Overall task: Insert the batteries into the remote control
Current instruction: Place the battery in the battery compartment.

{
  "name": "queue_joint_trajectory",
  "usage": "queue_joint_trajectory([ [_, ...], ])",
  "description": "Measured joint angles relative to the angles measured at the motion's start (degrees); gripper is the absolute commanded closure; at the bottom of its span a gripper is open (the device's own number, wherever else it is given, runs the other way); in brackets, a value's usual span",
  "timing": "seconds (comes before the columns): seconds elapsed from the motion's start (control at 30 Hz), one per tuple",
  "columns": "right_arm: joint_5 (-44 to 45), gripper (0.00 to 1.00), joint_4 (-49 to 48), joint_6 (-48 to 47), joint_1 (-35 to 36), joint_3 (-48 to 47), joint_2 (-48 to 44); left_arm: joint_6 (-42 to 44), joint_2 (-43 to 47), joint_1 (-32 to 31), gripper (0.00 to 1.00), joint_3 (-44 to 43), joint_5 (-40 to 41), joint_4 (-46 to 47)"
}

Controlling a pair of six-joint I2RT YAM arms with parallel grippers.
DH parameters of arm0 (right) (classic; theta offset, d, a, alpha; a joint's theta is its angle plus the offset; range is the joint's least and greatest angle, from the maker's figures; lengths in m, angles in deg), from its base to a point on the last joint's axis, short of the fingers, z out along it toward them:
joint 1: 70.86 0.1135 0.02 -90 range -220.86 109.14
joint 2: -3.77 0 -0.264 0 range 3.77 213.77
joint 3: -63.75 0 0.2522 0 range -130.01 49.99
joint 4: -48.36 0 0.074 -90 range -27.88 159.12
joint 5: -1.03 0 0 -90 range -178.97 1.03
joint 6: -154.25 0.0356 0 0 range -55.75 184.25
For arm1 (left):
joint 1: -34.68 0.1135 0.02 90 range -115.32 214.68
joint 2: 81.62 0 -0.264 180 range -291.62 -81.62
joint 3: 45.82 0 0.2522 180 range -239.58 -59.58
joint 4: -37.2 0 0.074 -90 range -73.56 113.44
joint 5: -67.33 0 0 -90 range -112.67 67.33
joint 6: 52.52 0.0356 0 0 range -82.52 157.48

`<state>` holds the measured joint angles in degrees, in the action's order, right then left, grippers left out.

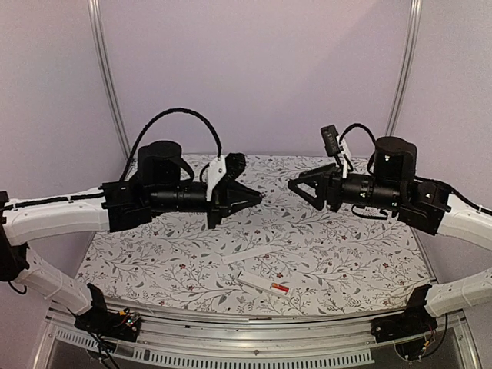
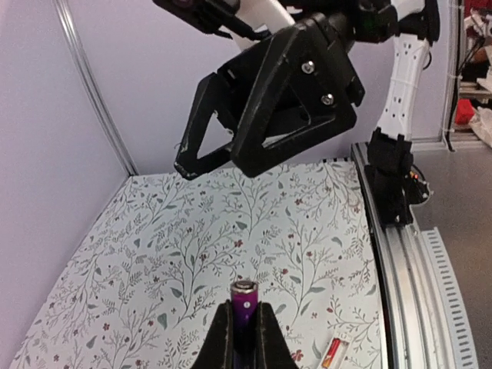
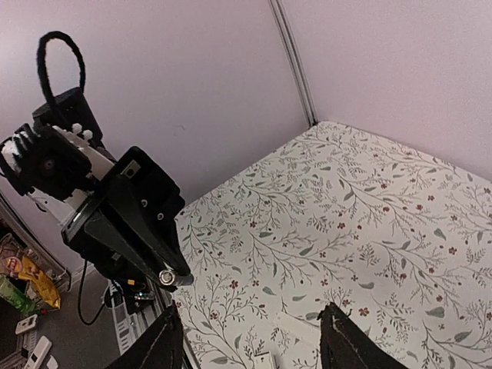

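Observation:
My left gripper point(image 2: 244, 317) is shut on a battery point(image 2: 244, 298), a small dark purple-looking cylinder whose metal cap sticks out past the fingertips. It hangs high above the table, pointing at my right gripper point(image 1: 297, 192). The right gripper point(image 3: 254, 342) stands open a short gap away, with nothing between its fingers. Below them the white remote control point(image 1: 261, 283) lies near the table's front edge, bay up, with a red-ended battery point(image 1: 280, 288) in it. The remote control point(image 2: 335, 354) also shows at the bottom of the left wrist view.
A thin white cover strip point(image 1: 246, 254) lies flat just behind the remote; the cover strip point(image 3: 296, 327) shows between the right fingers too. The floral table point(image 1: 346, 254) is bounded by lilac walls at the back and sides, and a metal rail point(image 1: 254, 327) runs along the front.

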<state>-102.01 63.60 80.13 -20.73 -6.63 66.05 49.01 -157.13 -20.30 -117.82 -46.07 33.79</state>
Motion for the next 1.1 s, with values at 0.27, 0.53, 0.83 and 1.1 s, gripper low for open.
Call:
queue_joint_trajectory([
  [0.27, 0.2, 0.39, 9.1, 7.6, -5.3, 18.1, 1.5, 13.8, -9.1, -7.8, 1.0, 1.7, 7.5, -17.2],
  [0.53, -0.5, 0.39, 9.4, 17.4, -6.4, 27.8, 1.6, 21.0, -25.1, -13.8, 1.0, -6.1, 12.6, -26.6],
  [0.83, -1.8, 0.39, 6.1, 20.2, -6.4, 30.8, 2.6, 22.6, -32.1, -16.7, 1.0, -14.2, 16.5, -33.6],
  [1.1, -2.2, 0.39, 4.8, 20.0, -6.4, 30.8, 3.2, 22.3, -37.5, -17.6, 1.0, -20.2, 21.5, -40.3],
])
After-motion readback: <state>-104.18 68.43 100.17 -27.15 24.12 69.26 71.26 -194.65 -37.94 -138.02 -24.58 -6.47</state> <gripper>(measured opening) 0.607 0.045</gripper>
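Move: The left hand holds the purple battery, and the battery compartment lies about 6 cm back, 9 cm right and 33 cm below. The red battery already sits there, along the forward side of the compartment, roughly 5 cm back and 9 cm right of the hand; the loose white cover lies about 11 cm farther out than the compartment and 8 cm to its left. From the right hand, the compartment is some 9 cm back, 5 cm left and 35 cm down. The left hand, keeping the purple battery pinched, drops about 28 cm towards the open compartment with some 6 cm back and 5 cm right, tipping its fingers about 60 degrees from sideways to steeply down; it covers most of that quickly, then eases down the last couple of centimetres, the battery's tip close over the compartment, contact not visible. The empty right hand also sinks about 28 cm, drifting some 8 cm right, and tilts its still-open fingers down, stopping to the right of the remote control. ##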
